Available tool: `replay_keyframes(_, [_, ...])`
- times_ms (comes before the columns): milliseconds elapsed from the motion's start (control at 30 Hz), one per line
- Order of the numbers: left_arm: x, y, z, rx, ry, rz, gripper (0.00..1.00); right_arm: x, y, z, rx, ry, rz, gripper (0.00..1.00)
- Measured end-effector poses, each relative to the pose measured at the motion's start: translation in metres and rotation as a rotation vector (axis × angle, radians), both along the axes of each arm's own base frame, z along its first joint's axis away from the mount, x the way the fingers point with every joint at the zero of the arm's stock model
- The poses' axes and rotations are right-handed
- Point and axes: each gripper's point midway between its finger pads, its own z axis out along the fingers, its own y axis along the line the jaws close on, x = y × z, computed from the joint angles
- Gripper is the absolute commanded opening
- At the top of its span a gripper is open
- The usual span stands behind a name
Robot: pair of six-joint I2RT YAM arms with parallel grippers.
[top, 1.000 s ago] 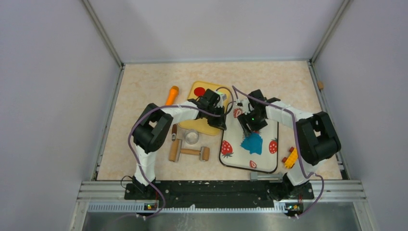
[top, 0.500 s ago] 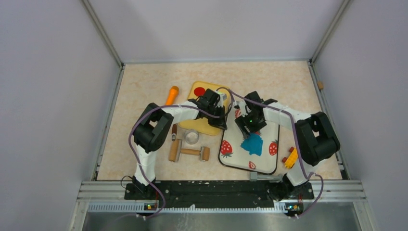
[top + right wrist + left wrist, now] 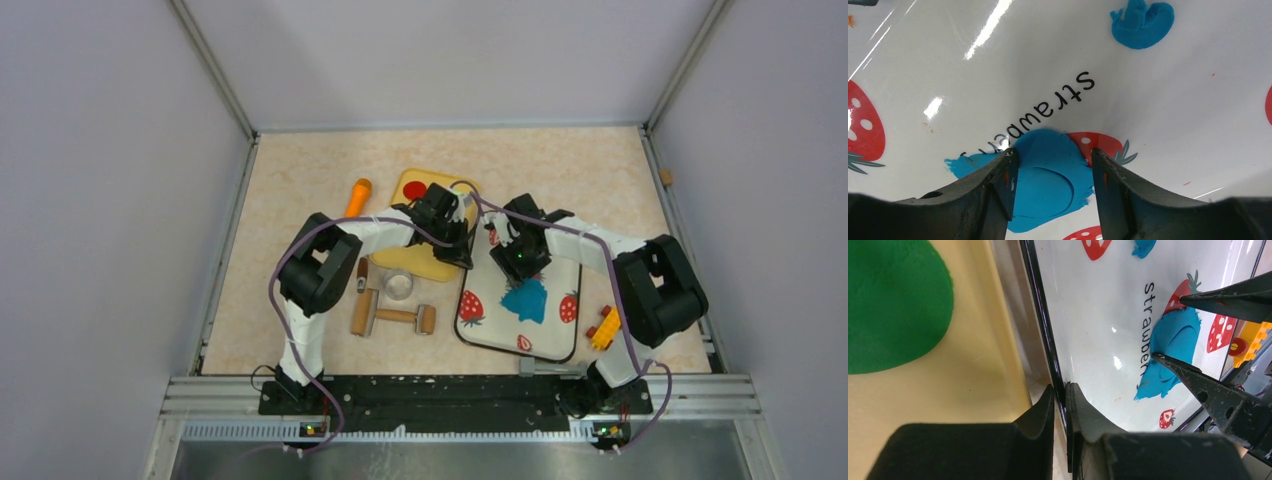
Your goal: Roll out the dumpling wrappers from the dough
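Note:
The blue dough (image 3: 1058,150) lies flattened into a ragged patch on the strawberry-print tray (image 3: 1173,115). A round cut line in the patch marks out a dumpling wrapper (image 3: 1040,192). My right gripper (image 3: 1053,167) hangs open just above the patch, one finger at each side of the disc. A small blue scrap (image 3: 1143,22) lies further up the tray. My left gripper (image 3: 1062,395) is shut on the tray's black rim (image 3: 1040,315) at its left edge. From above, the dough (image 3: 525,298) sits mid-tray below the right gripper (image 3: 518,272).
A yellow board (image 3: 420,262) left of the tray carries a green disc (image 3: 888,305) and a red disc (image 3: 415,190). A wooden rolling pin (image 3: 392,316), a metal ring cutter (image 3: 398,285) and an orange tool (image 3: 357,197) lie to the left. A yellow-orange toy (image 3: 603,328) sits right of the tray.
My right gripper has shifted slightly left and settled over the dough patch, its jaws a little narrower. The left gripper has kept its hold on the tray rim.

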Motion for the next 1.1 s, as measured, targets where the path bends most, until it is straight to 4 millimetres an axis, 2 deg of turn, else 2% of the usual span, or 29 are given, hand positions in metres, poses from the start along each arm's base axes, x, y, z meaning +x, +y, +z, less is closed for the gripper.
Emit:
replay_keyframes(100, [0.003,-0.003,0.000,-0.006,-0.005,-0.001,0.00,0.001,-0.002,0.000,0.000,0.006,-0.008,0.38])
replay_keyframes(633, [0.012,-0.011,0.001,-0.034,-0.025,0.006,0.00,0.018,-0.017,0.001,-0.016,0.027,-0.046,0.33])
replay_keyframes(767, [0.013,-0.013,0.002,-0.040,-0.035,0.006,0.00,0.024,-0.024,0.002,-0.015,0.026,-0.072,0.26])
replay_keyframes(1100, [0.015,-0.016,0.001,-0.049,-0.042,0.002,0.00,0.028,-0.031,0.003,-0.015,0.027,-0.089,0.23])
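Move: The blue dough is right at my right hand: its front edge lies between my half-open fingertips, its middle about 3 cm back, 1 cm right and 1 cm lower. A small blue scrap sits some 9 cm ahead and 3 cm left of that hand. From my left hand, shut on the tray's left rim, the dough's middle is about 11 cm right, 7 cm back; the yellow board's middle is 8 cm ahead and 8 cm left. I close my right fingers on the dough's front edge and pinch it, pulling it level over the tray, forward and to the right in equal parts, about 4 cm in all, with only a slight turn of the wrist. My left hand keeps its pinch on the tray's rim and goes the same way, some 2 cm. ##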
